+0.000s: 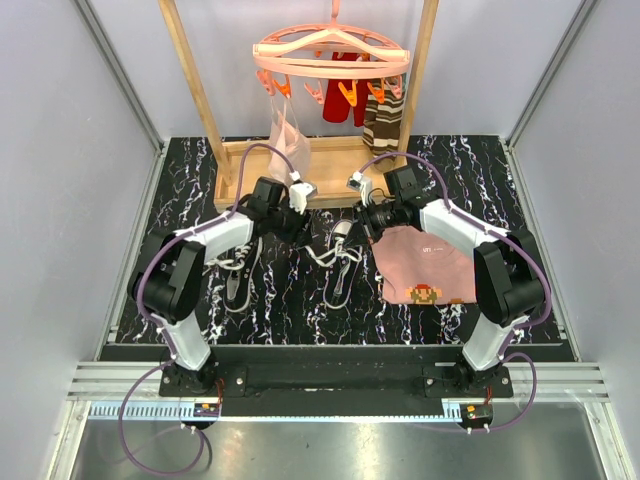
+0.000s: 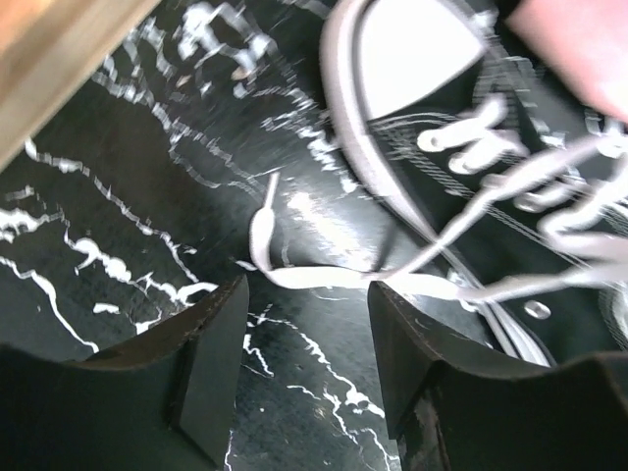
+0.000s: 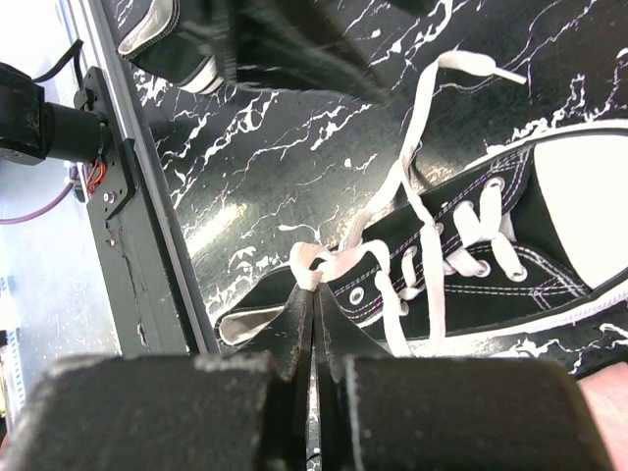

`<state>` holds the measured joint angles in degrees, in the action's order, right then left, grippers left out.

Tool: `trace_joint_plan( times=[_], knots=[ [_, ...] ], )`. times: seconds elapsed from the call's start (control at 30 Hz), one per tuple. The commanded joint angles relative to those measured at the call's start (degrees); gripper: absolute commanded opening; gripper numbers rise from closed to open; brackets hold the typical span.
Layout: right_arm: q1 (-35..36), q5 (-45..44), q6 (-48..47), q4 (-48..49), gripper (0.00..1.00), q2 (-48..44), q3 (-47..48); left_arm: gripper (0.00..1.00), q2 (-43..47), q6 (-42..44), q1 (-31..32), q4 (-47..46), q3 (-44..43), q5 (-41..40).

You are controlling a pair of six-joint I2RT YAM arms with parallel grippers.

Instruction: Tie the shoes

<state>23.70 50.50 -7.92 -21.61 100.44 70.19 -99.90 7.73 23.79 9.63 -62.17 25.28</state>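
Note:
Two black shoes with white toe caps lie on the marbled table: the left shoe [image 1: 240, 275] and the right shoe [image 1: 340, 265]. My left gripper [image 2: 306, 289] stands open just off the right shoe's toe [image 2: 412, 59]. A flat stretch of white lace [image 2: 314, 280] lies on the table right at its fingertips, untouched. My right gripper [image 3: 314, 294] is shut on a bunched loop of lace [image 3: 319, 267] above the right shoe's [image 3: 491, 265] lacing. A long loose lace end [image 3: 422, 108] trails away over the table. Seen from above, the left gripper [image 1: 300, 222] and right gripper [image 1: 362, 218] hover either side of that toe.
A pink cloth with a pixel figure [image 1: 425, 265] lies right of the shoes, under the right arm. A wooden rack [image 1: 330, 160] stands behind, with a pink peg hanger [image 1: 335, 55] holding striped socks [image 1: 380, 118]. The left shoe's heel [image 3: 177, 39] shows in the right wrist view.

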Motion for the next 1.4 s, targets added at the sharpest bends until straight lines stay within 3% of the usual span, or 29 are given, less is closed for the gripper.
trace_joint_plan(
  times=[0.0,0.5,0.6,0.67,0.73,0.97,1.37],
  knots=[
    [0.6,-0.1,-1.1,2.1,0.0,-2.4,-0.2,0.56,-2.9,-5.2,0.4,0.2,-4.0,-5.4],
    [0.7,-0.1,-0.9,2.0,0.0,-2.1,-0.4,0.52,-9.6,-14.0,0.4,1.7,-6.5,-6.1],
    [0.8,-0.4,-0.9,2.0,0.0,-1.9,-0.5,0.33,-9.5,-14.8,0.2,0.8,-5.8,-3.9],
    [0.8,-0.7,-0.9,2.0,0.0,-2.2,-0.7,0.09,-6.2,-15.4,-0.1,-2.0,-3.8,-0.8],
    [0.8,-0.8,-0.7,2.1,0.0,-2.2,-1.2,0.0,0.4,-15.8,-0.1,-8.2,-0.1,1.5],
    [0.8,-2.5,-0.5,2.1,0.0,-2.0,-2.2,0.0,16.1,-12.1,-0.4,-6.9,-0.1,3.5],
    [0.7,-5.4,0.8,2.6,0.0,-1.2,-0.6,0.0,32.9,-3.8,-0.3,8.9,3.8,6.1]
  ],
)
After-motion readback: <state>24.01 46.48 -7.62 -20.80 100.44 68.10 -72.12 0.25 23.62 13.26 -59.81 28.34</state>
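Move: The loose white lace end lies on the table almost beneath my open left fingers: about 1 cm ahead, 1 cm to the right and 5 cm down. The shoe being tied is centred some 9 cm to the right and 3 cm back, the other shoe about 15 cm to the left and 4 cm back. From my right hand, which pinches the lace bundle above the shoe, that lace end is roughly 5 cm ahead, 9 cm left and 10 cm lower. My left hand sinks about 4 cm and slightly forward onto the lace lying on the table, turning a little counter-clockwise and tipping down, then shuts its half-open fingers on the lace just short of its tip. Pinching it, I lift briskly by some 20 cm, tilting back up and drifting back towards my base late on. My right hand keeps its pinch and eases down 1 to 2 cm. ##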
